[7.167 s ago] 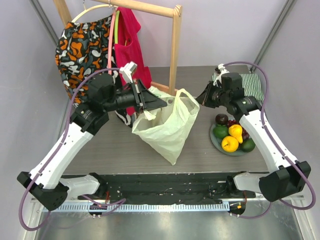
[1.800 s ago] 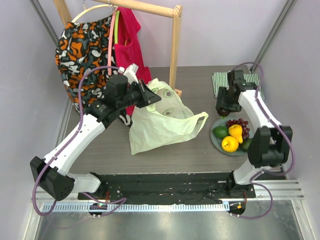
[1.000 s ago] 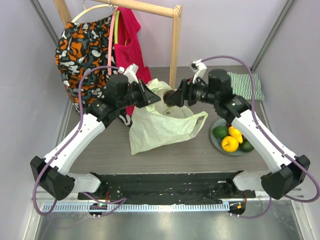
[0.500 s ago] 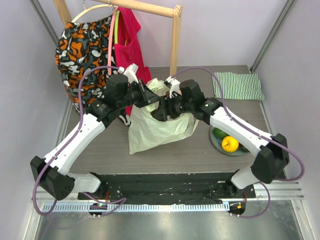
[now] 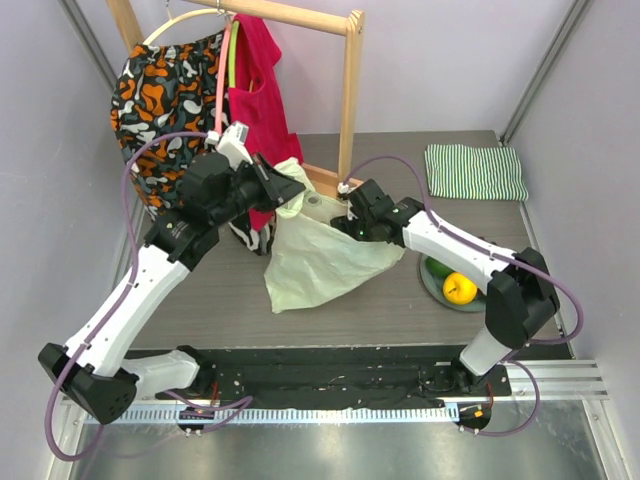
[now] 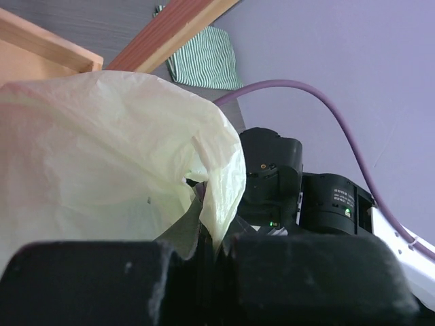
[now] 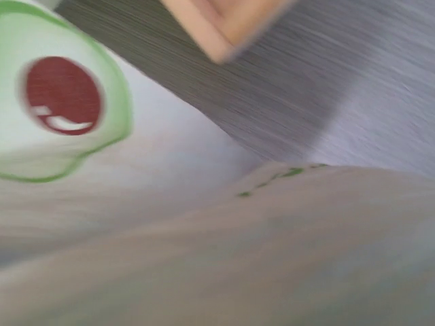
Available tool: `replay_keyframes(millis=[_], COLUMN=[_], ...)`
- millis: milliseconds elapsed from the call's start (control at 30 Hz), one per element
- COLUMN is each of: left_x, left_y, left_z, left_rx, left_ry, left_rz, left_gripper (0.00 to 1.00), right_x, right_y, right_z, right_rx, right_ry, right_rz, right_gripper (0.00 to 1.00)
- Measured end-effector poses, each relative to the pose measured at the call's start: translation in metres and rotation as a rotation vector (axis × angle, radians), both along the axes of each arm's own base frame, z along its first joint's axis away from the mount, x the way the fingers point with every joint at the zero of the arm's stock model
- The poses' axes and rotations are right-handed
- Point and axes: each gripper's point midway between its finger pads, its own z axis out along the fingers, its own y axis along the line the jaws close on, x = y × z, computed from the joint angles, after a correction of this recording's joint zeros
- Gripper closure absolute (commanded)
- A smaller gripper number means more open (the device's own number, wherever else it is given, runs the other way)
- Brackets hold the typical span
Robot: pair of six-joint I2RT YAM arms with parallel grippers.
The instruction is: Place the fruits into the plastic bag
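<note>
The pale-green plastic bag [image 5: 320,260] lies in the middle of the table with its mouth lifted toward the back. My left gripper [image 5: 285,188] is shut on the rim, and the film [image 6: 102,156] is pinched between its fingers [image 6: 219,248]. My right arm's wrist [image 5: 368,212] sits at the bag's mouth, with its fingers hidden under the film. The right wrist view shows blurred bag film [image 7: 204,258] with an avocado print [image 7: 61,102], the table top and a corner of the wooden rack base. A yellow citrus [image 5: 460,288] and a green avocado [image 5: 437,268] remain on the grey plate [image 5: 440,299], partly behind the right arm.
A wooden clothes rack [image 5: 350,100] stands at the back, and its base board [image 5: 325,180] lies just behind the bag. A red garment [image 5: 258,80] and a patterned one [image 5: 165,90] hang from it. A striped folded cloth [image 5: 475,172] lies at the back right.
My right gripper has swung from the plate leftward to the bag's mouth, something dark at its tip, and gone under the film. The left gripper has shifted left with the rim.
</note>
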Motion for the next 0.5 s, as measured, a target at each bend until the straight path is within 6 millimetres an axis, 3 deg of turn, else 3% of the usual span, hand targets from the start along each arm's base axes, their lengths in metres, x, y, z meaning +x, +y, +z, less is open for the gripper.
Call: replay_keyframes(millis=[100,200,367,500], left_x=[-0.002,-0.001,0.001,0.003], left_y=[0.001,-0.002,-0.011,-0.017], left_z=[-0.004,-0.030,-0.067,-0.078], left_rx=[0.004,0.034,0.076,0.087], left_ry=[0.005,0.058,0.145,0.175], left_rz=[-0.002,-0.014,-0.056,-0.079], left_gripper=[1.00,1.00,1.00,1.00], right_x=[-0.005,-0.009,-0.013,-0.015], right_y=[-0.021,-0.034,-0.033,-0.023], right_z=[-0.003,-0.001,0.003,0.007], right_rx=[-0.082,-0.124,-0.105,-0.051], right_ry=[-0.005,-0.016,-0.017,-0.019], right_rz=[-0.040,-0.059,-0.039,-0.009], right_gripper=[0.72,0.68,0.59,0.40])
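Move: The left hand pinches the plastic bag's rim; the bag's middle hangs about 6 cm back, 6 cm right and 30 cm below it. The right hand, already inside the bag with the dark fruit, has that middle some 4 cm back, 4 cm left and 5 cm below. From the right hand the rack post's foot is about 12 cm ahead, 1 cm right and 10 cm down; on the plate, roughly 9 cm down, the green avocado lies 6 cm back, 21 right, the yellow apple 9 back, 26 right. Keeping its pinch on the bag's rim, the left hand sinks about 8 cm, lowering that side, and tips roughly 10 degrees further down. The right fingers keep their grip on the dark fruit down in the bag, against its wall; that hand shifts some 3.5 cm right at near-constant height, then eases a little over 1 cm left again, edging slightly back. ##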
